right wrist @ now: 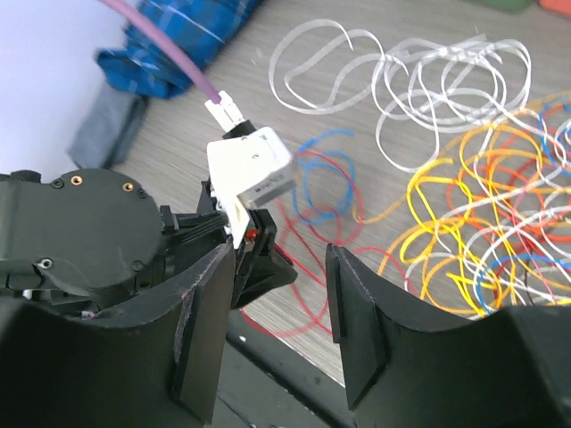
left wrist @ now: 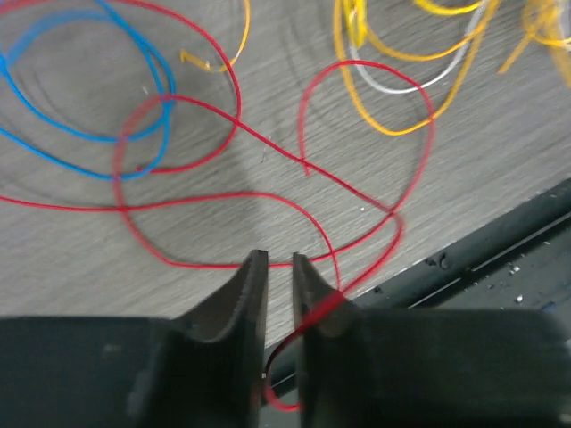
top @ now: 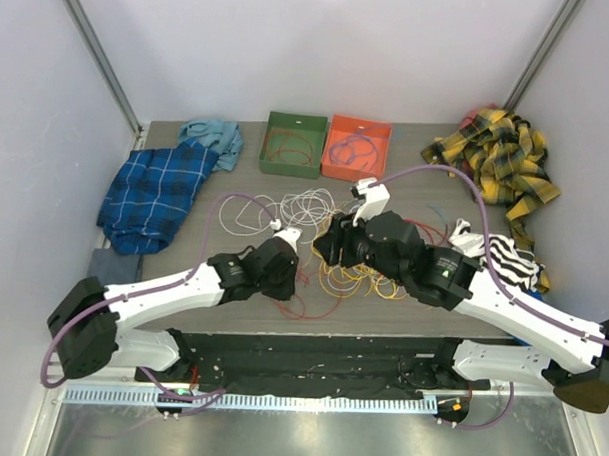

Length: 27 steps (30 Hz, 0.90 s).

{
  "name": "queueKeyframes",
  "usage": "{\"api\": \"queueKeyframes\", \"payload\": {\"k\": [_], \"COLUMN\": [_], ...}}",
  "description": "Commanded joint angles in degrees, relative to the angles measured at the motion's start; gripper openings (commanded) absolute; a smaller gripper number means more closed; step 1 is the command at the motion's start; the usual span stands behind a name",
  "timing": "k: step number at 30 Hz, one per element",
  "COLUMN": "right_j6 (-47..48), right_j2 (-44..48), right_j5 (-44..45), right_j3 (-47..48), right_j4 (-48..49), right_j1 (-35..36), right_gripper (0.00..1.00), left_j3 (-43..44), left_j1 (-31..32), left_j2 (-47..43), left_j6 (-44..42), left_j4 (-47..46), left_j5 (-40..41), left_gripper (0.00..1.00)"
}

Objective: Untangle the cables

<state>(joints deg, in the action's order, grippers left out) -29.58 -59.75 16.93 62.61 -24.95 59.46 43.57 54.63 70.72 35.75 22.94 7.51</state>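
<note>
The cables (top: 361, 278) lie tangled mid-table in yellow, orange, red and blue loops, with white coils (top: 297, 206) behind them. My left gripper (top: 301, 280) hangs low over the front edge by a loose red cable (top: 307, 308). In the left wrist view its jaws (left wrist: 278, 259) stand a narrow gap apart. The red cable (left wrist: 268, 144) drapes over the right finger and runs down through that gap. A blue cable (left wrist: 53, 125) loops at the left. My right gripper (right wrist: 281, 254) is open and empty, close beside the left gripper, with the tangle (right wrist: 482, 223) to its right.
A green box (top: 293, 160) and an orange box (top: 356, 165) at the back each hold a coiled cable. Blue plaid cloth (top: 156, 193) lies left, yellow plaid cloth (top: 502, 160) back right, striped cloth (top: 509, 257) by the right arm. A black rail (top: 310, 348) lines the front edge.
</note>
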Motion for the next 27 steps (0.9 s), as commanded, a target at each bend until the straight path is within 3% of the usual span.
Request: {"api": "queueKeyframes", "payload": {"k": [1,5,10,12,21,27], "right_j6": [-1.3,-1.8,-1.9,-1.9,-2.2,-2.1], "right_j2": [-1.2,-1.8,-3.2,-3.6,-4.3,-3.8], "right_j5": [1.7,1.4,0.8,0.6,0.4,0.8], "right_j3": [-3.8,-5.5,-5.7,-6.0,-7.3,-8.2], "right_j4": [0.5,1.5,2.3,2.7,3.8,3.8], "right_j1": [0.2,0.2,0.2,0.2,0.3,0.3], "right_gripper": [0.53,0.53,0.53,0.53,0.53,0.53], "left_j3": [1.3,0.2,-1.4,-2.1,-5.2,-6.4], "left_j1": [0.7,1.9,2.2,2.3,2.8,2.8], "left_j2": [4.7,6.0,4.7,4.0,3.9,0.0], "left_j6": [1.4,2.9,3.4,3.8,6.9,8.7], "left_j4": [-1.0,-2.0,-2.5,-2.3,-3.0,-4.7], "left_j5": [-2.0,-0.2,1.1,1.9,7.6,17.5], "left_gripper": [0.27,0.49,0.66,0.86,0.91,0.99]}}
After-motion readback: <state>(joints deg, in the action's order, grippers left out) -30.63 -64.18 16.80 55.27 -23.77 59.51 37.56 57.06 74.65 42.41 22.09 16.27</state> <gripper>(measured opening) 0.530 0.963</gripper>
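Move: The red cable is already in the left fingers, which are barely parted. Its loose loops lie on the table about 6 cm ahead, 3 cm right and 8 cm below that hand. From it, the blue coil lies some 11 cm ahead and 3 cm left, and the yellow tangle about 12 cm ahead and 14 cm right. From the empty right hand, the red loops lie about 3 cm ahead, 7 cm left and 27 cm down, with the yellow tangle 9 cm ahead and 4 cm right. The red cable is let go low over its own loops: the left fingers spread from nearly shut to wide open as that hand sinks about 5 cm, fast at first, then shifts 3 cm left over the table. The right hand, half open and empty, drops some 8 cm towards the cables, mostly early, its wrist tilting slightly, then stays there. ##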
